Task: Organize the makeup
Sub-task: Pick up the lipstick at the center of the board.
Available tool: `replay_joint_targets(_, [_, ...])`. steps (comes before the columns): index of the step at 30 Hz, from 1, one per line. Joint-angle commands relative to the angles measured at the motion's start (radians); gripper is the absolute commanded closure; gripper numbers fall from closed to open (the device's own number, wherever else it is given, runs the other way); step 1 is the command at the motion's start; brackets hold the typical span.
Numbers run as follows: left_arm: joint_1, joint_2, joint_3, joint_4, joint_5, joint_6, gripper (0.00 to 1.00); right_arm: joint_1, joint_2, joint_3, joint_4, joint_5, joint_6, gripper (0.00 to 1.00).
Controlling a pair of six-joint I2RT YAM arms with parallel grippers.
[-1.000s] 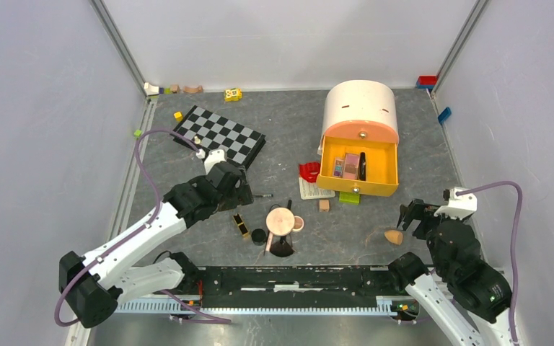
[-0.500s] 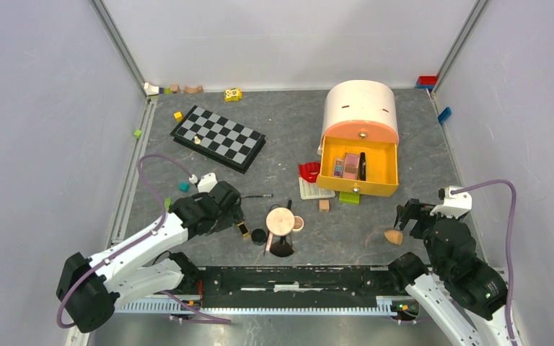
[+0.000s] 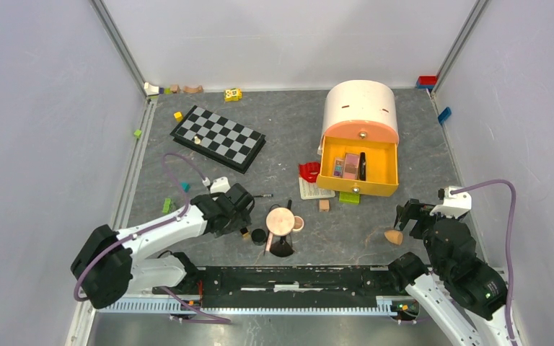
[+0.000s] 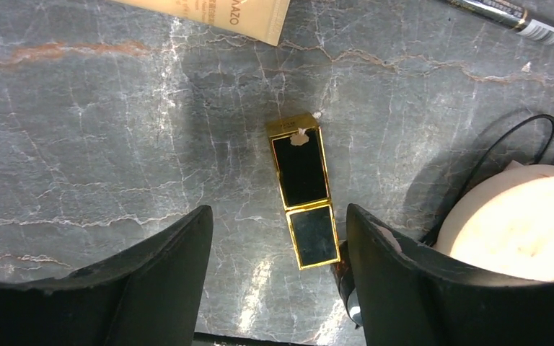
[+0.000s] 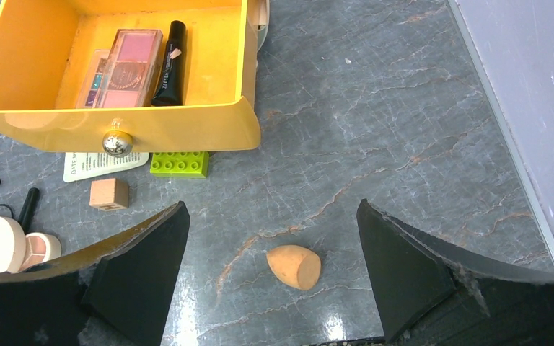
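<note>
A black-gold tube (image 4: 304,191) lies flat on the grey table. My left gripper (image 4: 278,231) hangs over its near end, open, one finger on each side; the tube sits closer to the right finger, which may be touching it. From above, this gripper (image 3: 244,216) is just left of the round peach compact (image 3: 280,220). My right gripper (image 5: 273,238) is open above the orange teardrop sponge (image 5: 295,267), touching nothing. The yellow drawer (image 5: 180,130) holds a pink palette (image 5: 131,68) and a black tube (image 5: 171,63).
A chessboard (image 3: 218,137) lies at the back left. The white domed cabinet (image 3: 361,104) stands behind the drawer. A red curved piece (image 3: 308,171), a green block (image 3: 349,197), a wooden block (image 3: 324,205) and a thin black pen (image 3: 262,195) lie near the drawer's front.
My left arm has swung from beside the chessboard toward the near edge, down over the black-gold tube, and its jaws have narrowed. The right gripper has barely shifted.
</note>
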Motion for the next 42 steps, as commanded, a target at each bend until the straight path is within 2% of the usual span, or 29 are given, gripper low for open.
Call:
replay_joint_targets(1, [-0.006, 0.047, 0.022, 0.048, -0.024, -0.053, 0.28, 0.005, 0.002, 0.004, 0.008, 0.008, -0.003, 0.06])
replay_joint_targets(10, [-0.012, 0.125, 0.016, 0.084, -0.012, -0.056, 0.48, 0.005, -0.003, 0.003, 0.011, 0.012, -0.005, 0.06])
replay_joint_targets(20, [-0.013, 0.065, 0.054, 0.024, -0.032, -0.022, 0.94, 0.005, -0.013, 0.002, 0.011, 0.016, -0.001, 0.06])
replay_joint_targets(21, [-0.014, 0.043, 0.079, 0.003, -0.041, -0.011, 0.97, 0.006, -0.012, 0.003, 0.009, 0.016, -0.001, 0.06])
replay_joint_targets(23, [-0.015, -0.003, 0.133, -0.037, -0.061, 0.023, 0.98, 0.005, -0.014, 0.006, 0.005, 0.017, 0.0, 0.06])
replay_joint_targets(26, [-0.017, -0.051, 0.254, -0.073, -0.086, 0.083, 0.98, 0.005, -0.017, 0.012, 0.0, 0.021, 0.004, 0.06])
replay_joint_targets(30, [-0.041, 0.002, 0.472, -0.085, -0.073, 0.171, 0.98, 0.005, -0.024, 0.019, -0.003, 0.027, 0.003, 0.06])
replay_joint_targets(35, [-0.127, 0.21, 0.795, -0.053, -0.039, 0.279, 0.98, 0.005, -0.009, 0.048, -0.014, 0.039, -0.013, 0.06])
replay_joint_targets(42, [-0.209, 0.598, 1.266, -0.047, 0.082, 0.397, 0.98, 0.005, 0.02, 0.128, -0.05, 0.082, -0.021, 0.06])
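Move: The lipstick lies just under the open left fingers, about 2 cm below, hardly any distance ahead or sideways. From this hand the black round pot is about 5 cm right and 3 cm back, the beige tube some 7 cm left and 6 cm ahead; the open yellow drawer sits roughly 33 cm right and 15 cm ahead. From the right hand the lipstick is about 45 cm left, 2 cm ahead and 20 cm down. Lower the left gripper the last 2 cm over the lipstick, shut the fingers on its two long sides near the middle, then lift it fast, about 25 cm up. As it rises, sweep some 20 cm right and 10 cm forward towards the open yellow drawer, tipping the fingertips outward and turning clockwise, and keep the grip. ##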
